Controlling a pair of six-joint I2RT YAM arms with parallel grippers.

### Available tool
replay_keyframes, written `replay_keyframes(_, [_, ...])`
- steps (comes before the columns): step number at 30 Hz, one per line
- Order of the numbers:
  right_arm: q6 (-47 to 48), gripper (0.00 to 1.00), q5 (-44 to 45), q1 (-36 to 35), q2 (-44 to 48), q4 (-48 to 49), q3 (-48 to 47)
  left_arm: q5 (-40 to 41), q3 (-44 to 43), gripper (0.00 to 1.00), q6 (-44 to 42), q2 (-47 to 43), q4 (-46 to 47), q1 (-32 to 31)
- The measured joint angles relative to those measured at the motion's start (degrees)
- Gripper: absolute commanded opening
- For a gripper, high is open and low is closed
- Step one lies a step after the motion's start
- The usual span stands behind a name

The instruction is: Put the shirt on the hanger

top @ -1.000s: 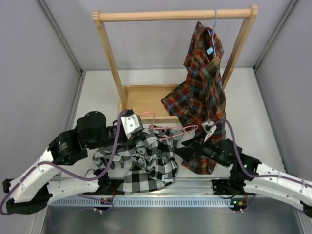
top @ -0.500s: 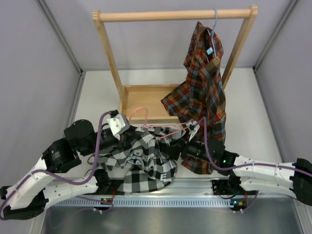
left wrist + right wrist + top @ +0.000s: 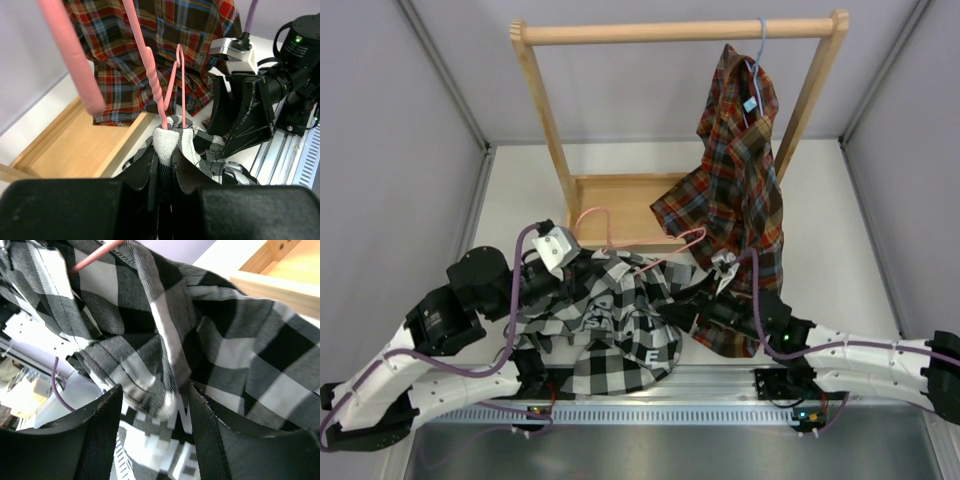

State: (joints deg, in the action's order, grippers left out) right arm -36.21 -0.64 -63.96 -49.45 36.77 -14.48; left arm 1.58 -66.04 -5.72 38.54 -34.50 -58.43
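Observation:
The black-and-white check shirt (image 3: 615,320) lies bunched between the two arms at the near edge, white lettering showing. My left gripper (image 3: 578,272) is shut on a white fold of the shirt (image 3: 167,142) together with the pink wire hanger (image 3: 156,90), whose wires rise out of the pinch. The hanger's arm (image 3: 675,250) slants across the shirt's top. My right gripper (image 3: 155,405) stands open at the shirt's right side, a hanging fold of the shirt (image 3: 150,385) between its fingers without being clamped. A stretch of the hanger (image 3: 92,255) shows above that fold.
A wooden clothes rack (image 3: 680,32) with a wooden base tray (image 3: 610,205) stands behind the shirt. A red, orange and blue plaid shirt (image 3: 735,170) hangs from its rail on a light blue hanger, reaching down beside my right gripper (image 3: 705,300). Grey walls enclose both sides.
My left gripper has drawn the hanger and shirt collar to the left and back. The right arm has reached in to the shirt's right edge, and the shirt is still bunched.

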Motion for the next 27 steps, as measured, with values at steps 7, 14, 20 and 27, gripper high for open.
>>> replay_keyframes(7, [1.1, 0.51, 3.5, -0.1, 10.2, -3.5, 1.6, 1.0, 0.6, 0.00, -0.1, -1.9, 1.2, 0.0])
replay_keyframes(14, [1.7, 0.47, 3.8, -0.1, 7.5, -3.8, 1.6, 0.5, 0.6, 0.00, -0.1, -1.5, 1.4, 0.0])
replay_keyframes(20, [1.9, 0.35, 3.8, -0.1, 2.8, -3.2, 1.6, -0.1, 0.6, 0.00, 0.0, -1.3, 1.5, 0.0])
replay_keyframes(27, [1.9, 0.30, 2.7, -0.1, -1.3, -0.6, 0.8, -0.5, 0.6, 0.00, 0.1, -1.3, 1.5, 0.0])
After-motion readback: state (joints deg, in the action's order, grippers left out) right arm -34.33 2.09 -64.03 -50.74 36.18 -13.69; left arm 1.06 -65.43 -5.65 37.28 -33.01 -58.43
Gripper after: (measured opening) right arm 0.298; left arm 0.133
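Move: The right hand, fingers half open and pointing left, has the hanging fold of the black-and-white shirt about 2 cm to its left, level with it and at its height. The pink hanger's free end is some 5 cm ahead, 6 cm right and 17 cm above; the rack's front bar lies about 16 cm ahead, 2 cm left and 17 cm below. From the left hand, that fold is roughly 9 cm right, 1 cm back and 17 cm below. Up and to the right first, about 2.5 cm each way, the right hand backs off the shirt fold, then dips some 4.5 cm and eases 2 cm back left, ending a little lower than it began. Its fingers narrow from half open to about a third around the fold, not shut. The left hand stays nearly in place, still pinching the shirt against the hanger. ##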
